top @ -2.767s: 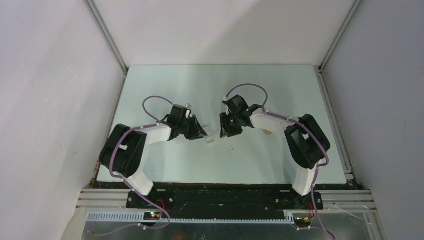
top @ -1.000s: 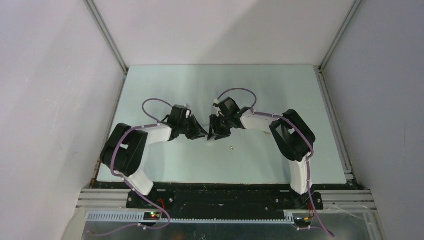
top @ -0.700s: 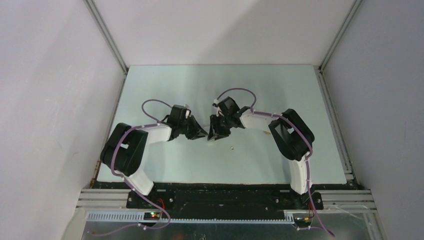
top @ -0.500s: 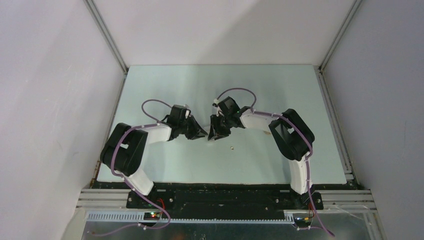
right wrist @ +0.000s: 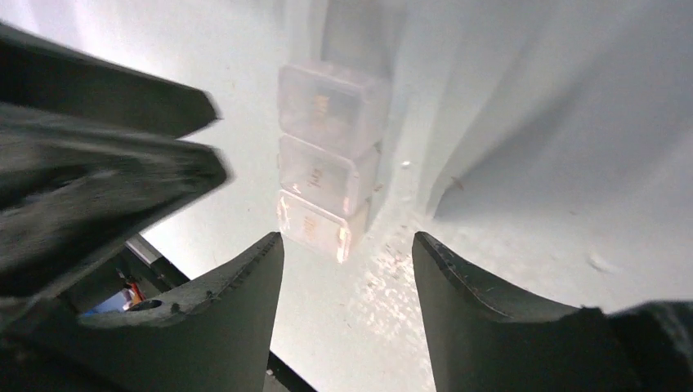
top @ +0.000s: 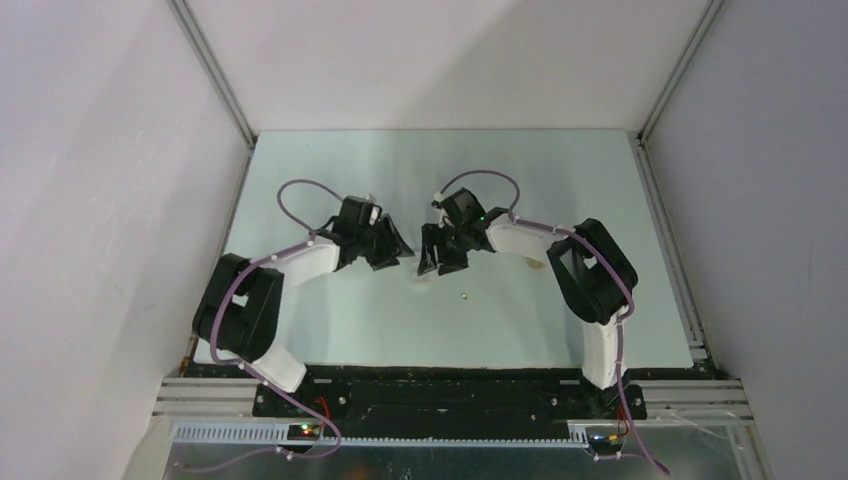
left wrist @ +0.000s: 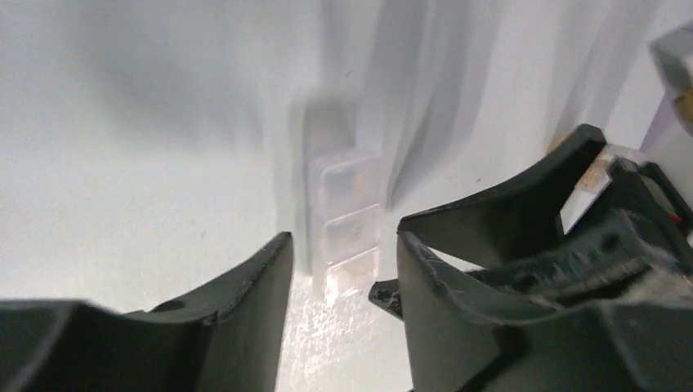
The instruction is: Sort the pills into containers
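Note:
The containers are one white translucent pill box (top: 424,279) of three joined compartments, lying flat on the pale table between the two arms. In the left wrist view the box (left wrist: 347,216) sits just ahead of my left gripper (left wrist: 343,241), whose jaws stand open and hold nothing. My right gripper (right wrist: 347,238) is open as well, with the box (right wrist: 327,167) just beyond its fingertips. From above, the left gripper (top: 403,257) and right gripper (top: 431,266) face each other over the box. One pill (top: 463,295) lies loose on the table to the box's right.
A small tan object (top: 537,264) shows partly under the right forearm. The left gripper's black fingers (right wrist: 122,171) fill the left of the right wrist view. White walls enclose the table (top: 350,330) on three sides.
The left gripper has opened and risen slightly. The right gripper has opened wider and shifted slightly. The box stays on the table.

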Tool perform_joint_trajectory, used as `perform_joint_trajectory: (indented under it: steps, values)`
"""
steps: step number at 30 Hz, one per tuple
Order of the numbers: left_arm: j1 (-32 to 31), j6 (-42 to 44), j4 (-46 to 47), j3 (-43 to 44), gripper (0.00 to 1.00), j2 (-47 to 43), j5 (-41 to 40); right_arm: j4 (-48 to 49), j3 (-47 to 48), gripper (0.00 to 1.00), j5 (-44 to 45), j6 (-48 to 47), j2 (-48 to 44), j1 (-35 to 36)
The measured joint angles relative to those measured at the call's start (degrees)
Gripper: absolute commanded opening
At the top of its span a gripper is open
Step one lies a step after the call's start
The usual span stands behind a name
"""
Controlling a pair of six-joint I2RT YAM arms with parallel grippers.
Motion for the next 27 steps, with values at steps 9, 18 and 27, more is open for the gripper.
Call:
perform_joint_trajectory:
  steps: [9, 18, 27]
  values:
    - [0.3, 9.3, -6.1, 6.4, 0.92, -11.3, -7.9, -9.6, 4.7, 0.65, 3.5, -1.1, -6.6, -6.2]
    - [0.5, 20.3, -20.4, 9.3, 0.99, -33.7, -22.6, -16.5, -0.1, 0.77, 23.9, -3.3, -35.7, -10.1]
    - [0.5, 28.4, -33.8, 14.4, 0.99, -53.9, -37.5, -27.1, -3.1, 1.00, 45.2, -3.8, -64.9, -16.5]
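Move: Both empty hands hover over the pill organizer, just off its shut lids. From the left hand its middle lies about 3 cm to the right, 1 cm back and 3 cm below. From the right hand it is some 3 cm to the left, level fore and aft, 3 cm below. The loose pill lies roughly 7 cm back and 6 cm right of the right hand; the bottle stands about 21 cm to its right and 2 cm farther out. Both hands draw off the pill organizer, up and apart to their own sides, easing a few centimetres forward before swinging back. The left climbs nearly 30 cm and goes 17 cm left, ending 8 cm back; the right rises and travels right about 30 cm each, high over the bottle. Fingers swing up out of their downward slant by some 45 degrees, the right hand also turning clockwise, and both grippers open wide. ##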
